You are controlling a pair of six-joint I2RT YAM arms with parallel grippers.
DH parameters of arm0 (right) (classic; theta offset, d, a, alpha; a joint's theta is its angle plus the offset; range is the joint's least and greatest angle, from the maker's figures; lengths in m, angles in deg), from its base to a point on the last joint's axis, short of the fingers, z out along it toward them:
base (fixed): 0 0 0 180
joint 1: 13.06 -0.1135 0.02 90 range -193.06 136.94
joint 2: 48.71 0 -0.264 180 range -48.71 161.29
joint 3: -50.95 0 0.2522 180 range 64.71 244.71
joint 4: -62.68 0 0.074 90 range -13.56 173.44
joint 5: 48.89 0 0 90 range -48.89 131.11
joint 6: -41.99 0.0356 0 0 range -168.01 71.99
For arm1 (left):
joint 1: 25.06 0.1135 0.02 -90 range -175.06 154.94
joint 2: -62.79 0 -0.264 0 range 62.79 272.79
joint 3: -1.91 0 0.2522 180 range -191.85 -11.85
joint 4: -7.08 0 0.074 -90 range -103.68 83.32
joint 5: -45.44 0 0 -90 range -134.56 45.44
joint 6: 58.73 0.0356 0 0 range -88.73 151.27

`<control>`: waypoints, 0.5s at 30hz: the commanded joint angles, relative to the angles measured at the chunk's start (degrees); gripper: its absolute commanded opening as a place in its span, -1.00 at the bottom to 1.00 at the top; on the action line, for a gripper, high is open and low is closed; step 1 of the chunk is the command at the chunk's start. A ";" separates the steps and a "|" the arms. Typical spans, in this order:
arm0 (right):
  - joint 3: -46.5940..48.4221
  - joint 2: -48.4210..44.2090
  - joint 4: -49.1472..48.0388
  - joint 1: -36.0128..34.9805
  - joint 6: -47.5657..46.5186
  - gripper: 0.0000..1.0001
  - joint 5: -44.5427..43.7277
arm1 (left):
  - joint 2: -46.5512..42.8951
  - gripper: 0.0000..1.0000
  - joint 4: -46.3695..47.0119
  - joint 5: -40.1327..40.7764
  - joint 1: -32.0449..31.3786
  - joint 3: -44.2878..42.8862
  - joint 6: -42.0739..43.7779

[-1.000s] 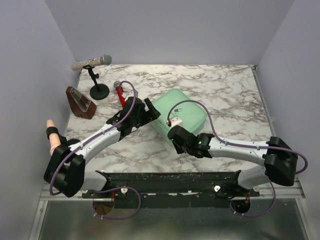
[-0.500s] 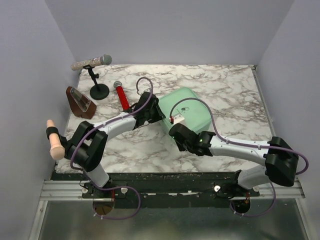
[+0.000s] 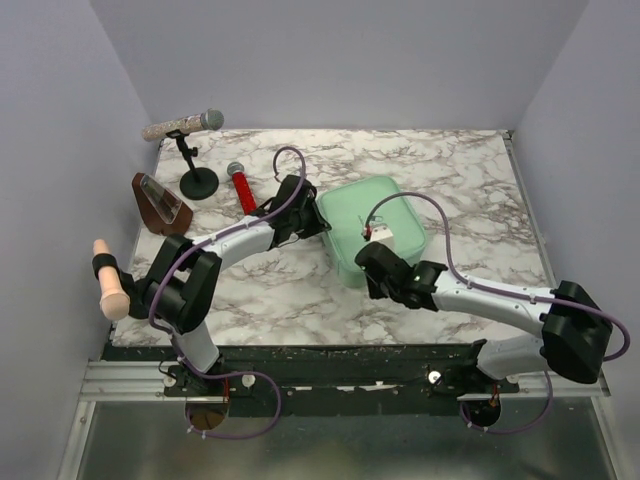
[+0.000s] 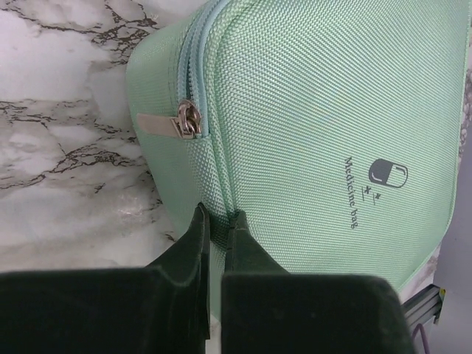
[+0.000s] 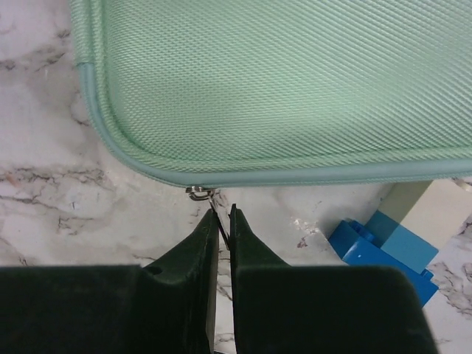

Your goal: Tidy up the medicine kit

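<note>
The medicine kit, a mint-green zipped case, lies flat on the marble table. In the left wrist view its lid shows a pill logo and a metal zipper pull. My left gripper is at the kit's left edge, its jaws shut on the fabric rim. My right gripper sits at the kit's near edge. In the right wrist view it is shut on the thin tab of a second zipper pull.
A microphone on a black stand, a red-handled microphone and a brown wooden wedge stand at the back left. A peach peg with a black band is at the left edge. Blue blocks lie near the kit's corner.
My left gripper reached right to the kit's left edge and shut on its rim. The kit and my right gripper shifted right, and the kit turned a little.
</note>
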 commanded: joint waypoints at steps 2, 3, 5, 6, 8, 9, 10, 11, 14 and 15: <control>-4.49 -3.90 6.95 8.18 5.76 -0.99 -0.10 | 3.06 -1.00 -5.79 5.59 4.19 0.85 7.61; -5.10 -4.69 6.78 9.84 6.38 -0.99 0.51 | 3.06 -1.00 -5.79 5.59 4.20 0.85 7.61; -5.81 -6.10 6.34 11.96 7.26 -0.99 1.13 | 2.97 -1.00 -5.88 5.59 4.37 0.76 7.78; -5.90 -6.46 6.33 13.10 7.79 -0.99 1.39 | 3.06 -1.00 -5.88 5.59 4.37 0.68 7.87; -5.99 -7.07 6.25 14.86 8.75 -0.99 1.66 | 2.97 -1.00 -6.23 5.77 4.46 0.33 8.22; -6.07 -7.25 6.25 15.39 9.19 -0.99 1.49 | 2.97 -1.00 -6.32 5.86 4.46 0.06 8.57; -6.16 -7.51 6.33 16.01 9.89 -0.99 1.40 | 3.06 -1.00 -6.75 6.03 4.55 -0.29 8.92; -6.34 -7.69 6.16 16.71 10.34 -0.99 1.57 | 2.97 -1.00 -7.19 6.21 4.55 -0.73 9.45; -7.21 -8.30 5.37 19.61 11.48 -0.99 2.36 | 3.06 -1.00 -9.30 7.35 5.51 -2.22 11.47; -7.65 -8.39 4.93 20.23 11.57 -0.99 2.71 | 3.06 -1.00 -9.83 7.35 6.21 -2.66 12.17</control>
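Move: The right hand already has the zip pull at the medicine bag's near edge, its slider 1–2 cm ahead; the bag's near right corner, where the edge leads, lies some 11 cm to the right and 7 cm farther out. The toy bricks sit about 8 cm right, 3 cm ahead and 6 cm lower. The left hand grips the bag's left rim; the bag's middle is about 10 cm to its right, and the slider roughly 10 cm right and 11 cm back. Keeping the zip pull pinched, the right hand draws it rightwards along the bag's near edge towards the near right corner, about 6 cm to the right and 3 cm forward at a nearly even height, while the wrist swings clockwise and rolls some 20 degrees in all. The left hand keeps its shut grip on the left rim as a counterhold, easing only about 1 cm forward and slightly left with hardly any turn. ##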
